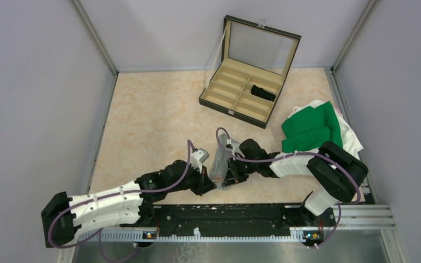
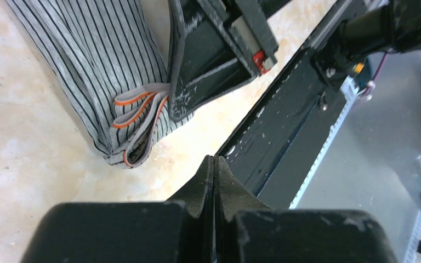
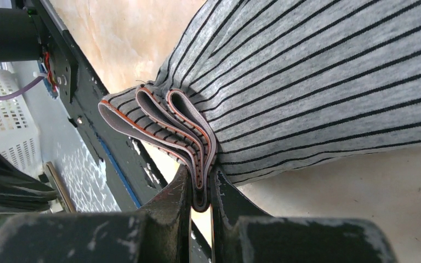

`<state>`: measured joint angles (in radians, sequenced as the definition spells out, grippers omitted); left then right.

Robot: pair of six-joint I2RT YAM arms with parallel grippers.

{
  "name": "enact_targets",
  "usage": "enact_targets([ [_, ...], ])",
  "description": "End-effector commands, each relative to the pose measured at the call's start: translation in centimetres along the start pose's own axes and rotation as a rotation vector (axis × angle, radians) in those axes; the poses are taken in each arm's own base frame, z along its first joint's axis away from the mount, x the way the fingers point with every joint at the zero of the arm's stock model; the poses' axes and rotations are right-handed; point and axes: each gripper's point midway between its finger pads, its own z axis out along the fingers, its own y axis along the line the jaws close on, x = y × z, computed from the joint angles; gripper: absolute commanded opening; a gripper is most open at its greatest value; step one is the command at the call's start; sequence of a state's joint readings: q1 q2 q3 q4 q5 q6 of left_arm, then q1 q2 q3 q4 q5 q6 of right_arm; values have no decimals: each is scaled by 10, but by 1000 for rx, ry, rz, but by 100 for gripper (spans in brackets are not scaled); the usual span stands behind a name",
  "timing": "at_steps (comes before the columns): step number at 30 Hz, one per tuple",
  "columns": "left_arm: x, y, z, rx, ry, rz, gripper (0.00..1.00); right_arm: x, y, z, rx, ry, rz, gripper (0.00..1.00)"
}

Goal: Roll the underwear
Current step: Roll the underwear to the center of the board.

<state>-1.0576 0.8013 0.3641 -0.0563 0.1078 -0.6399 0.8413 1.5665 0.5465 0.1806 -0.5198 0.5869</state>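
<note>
A grey underwear (image 1: 220, 163) with thin black stripes lies folded on the table between the two arms. Its orange-edged waistband (image 3: 164, 123) is bunched in several layers. My right gripper (image 3: 202, 183) is shut on the lowest loop of that waistband; in the left wrist view one of its fingers (image 2: 208, 60) lies against the fabric (image 2: 96, 66). My left gripper (image 2: 215, 159) is shut with nothing in it, just off the waistband end and over the table's near edge. A black underwear (image 1: 263, 92) sits rolled in a compartment of the open case (image 1: 233, 112).
A pile of green cloth (image 1: 309, 127) on white cloth lies at the right side of the table. The black mounting rail (image 1: 225, 213) runs along the near edge, close below both grippers. Grey walls enclose the table on three sides.
</note>
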Motion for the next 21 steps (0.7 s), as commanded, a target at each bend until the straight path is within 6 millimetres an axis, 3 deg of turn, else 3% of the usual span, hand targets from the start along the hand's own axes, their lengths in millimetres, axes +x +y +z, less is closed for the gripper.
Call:
enact_targets([
  [1,12,5,8,-27,2,48,0,18,-44,2,182,48,57,0],
  [6,18,11,20,-52,17,58,0,19,-44,2,183,51,59,0],
  [12,-1,39,27,-241,-56,49,0,22,-47,2,189,60,58,0],
  [21,-1,50,37,-293,-54,58,0,23,-47,2,187,67,56,0],
])
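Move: The left gripper hangs shut above and just short of the underwear's bunched waistband, whose middle lies some 4 cm ahead of it, 2 cm to its right and about 8 cm below. The right fingertips pinching that band are roughly 3 cm ahead, 3 cm right and 9 cm below; the middle of the striped body is about 12 cm ahead, 4 cm right and 9 cm below. From the right gripper, the bunch is level ahead, about 2 cm to its left, at its own height. Lower the left gripper about 6 cm, easing back a touch at first, then sweeping forward some 4 cm onto the loose left end of the waistband folds. Keep its fingers shut and tip them about 15 degrees steeper as they come down against the folds. Hold the right gripper still, keeping its pinch on the band. ##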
